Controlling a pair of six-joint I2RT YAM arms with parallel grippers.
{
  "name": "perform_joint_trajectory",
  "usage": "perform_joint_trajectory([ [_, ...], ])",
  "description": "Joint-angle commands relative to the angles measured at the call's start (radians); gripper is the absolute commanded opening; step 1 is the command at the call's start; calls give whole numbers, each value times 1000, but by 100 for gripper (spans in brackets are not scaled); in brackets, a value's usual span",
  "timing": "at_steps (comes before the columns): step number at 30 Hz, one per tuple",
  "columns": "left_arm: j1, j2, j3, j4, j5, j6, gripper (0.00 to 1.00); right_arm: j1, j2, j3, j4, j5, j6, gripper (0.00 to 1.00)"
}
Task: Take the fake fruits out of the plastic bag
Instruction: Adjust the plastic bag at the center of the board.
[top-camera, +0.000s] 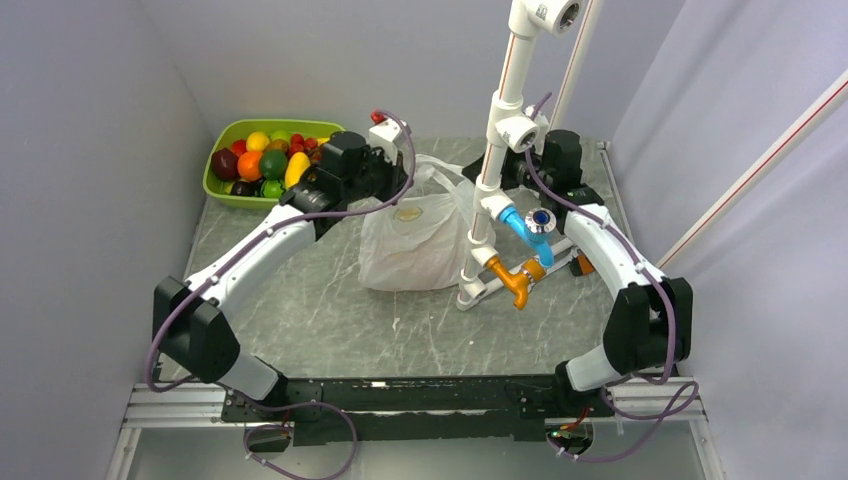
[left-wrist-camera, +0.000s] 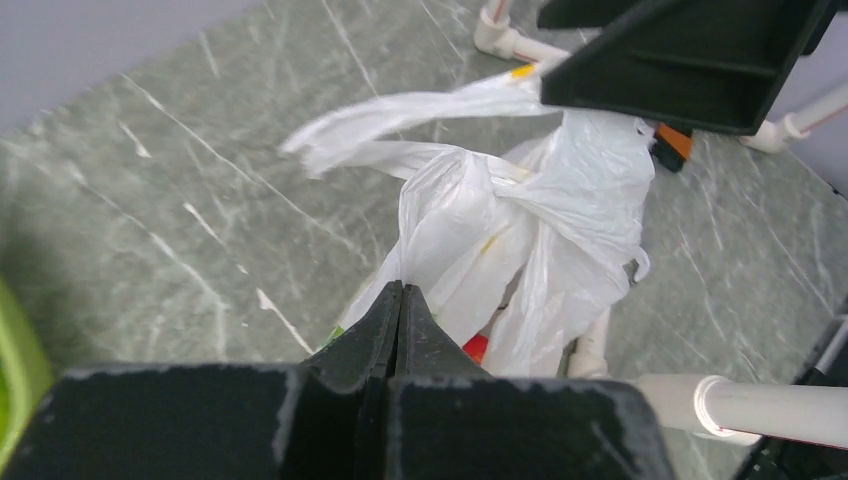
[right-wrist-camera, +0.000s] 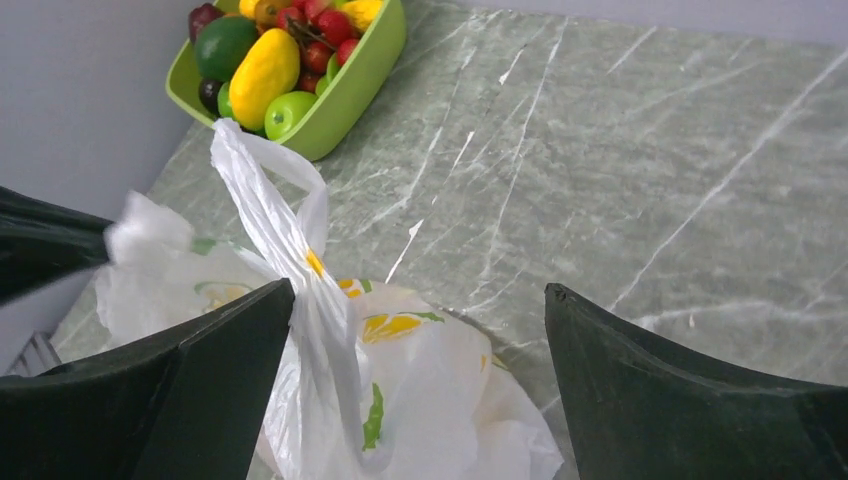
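Observation:
The plastic bag (top-camera: 415, 245) (left-wrist-camera: 560, 220) (right-wrist-camera: 420, 400), thin white with lemon prints, is held up by its top over the table's middle. My left gripper (left-wrist-camera: 402, 288) is shut, its tips pinching the bag's edge on the left side. A bit of a red fake fruit (left-wrist-camera: 476, 347) shows through the bag's folds; the rest of the fake fruits are hidden inside. My right gripper (right-wrist-camera: 418, 288) stands open right above the bag. A loop handle (right-wrist-camera: 270, 210) rises beside its left finger (right-wrist-camera: 200, 380), which it touches.
A lime-green tray (top-camera: 225, 190) (right-wrist-camera: 370, 70) of mixed fruits sits at the back left. A white pipe frame (top-camera: 500, 120) with blue and orange fittings stands right of the bag; its pipes (left-wrist-camera: 740, 410) lie close to the bag. Grey walls enclose the table.

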Motion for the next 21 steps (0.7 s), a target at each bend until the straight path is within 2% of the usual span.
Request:
perform_joint_trajectory([
  [1,-20,44,2,0,83,-31,0,27,46,133,-69,-82,-138,99],
  [5,-28,50,-1,5,105,-39,0,75,85,207,-158,-73,-241,99],
  [9,-29,35,1,-5,85,-36,0,87,116,263,-176,-141,-274,100],
  [15,-29,38,-3,-5,74,-32,0,121,165,360,-255,-127,-397,100],
  [21,-29,49,-5,-3,74,-40,0,135,246,461,-293,-217,-429,99],
])
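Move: The plastic bag's loose handle is close beside my open right fingers, about 4 cm to the left, level fore and aft and just below. From that hand the bag's body lies some 13 cm left, 9 cm back and 18 cm lower. My left hand, already shut on the bag's other side, has the handle about 10 cm to its right, 3 cm ahead and slightly lower; the bag's body is 5 cm back, 3 cm right and 20 cm down, the green basket 24 cm left and 8 cm ahead. I bring my wide-open right hand about 7 cm left and a little up, towards my left gripper, swinging it counter-clockwise some 20 degrees with a slight roll, the loose handle staying against one finger and going along. Early on, my left hand keeps its grip on the bag, sinks about 4 cm and eases right, then holds still. ##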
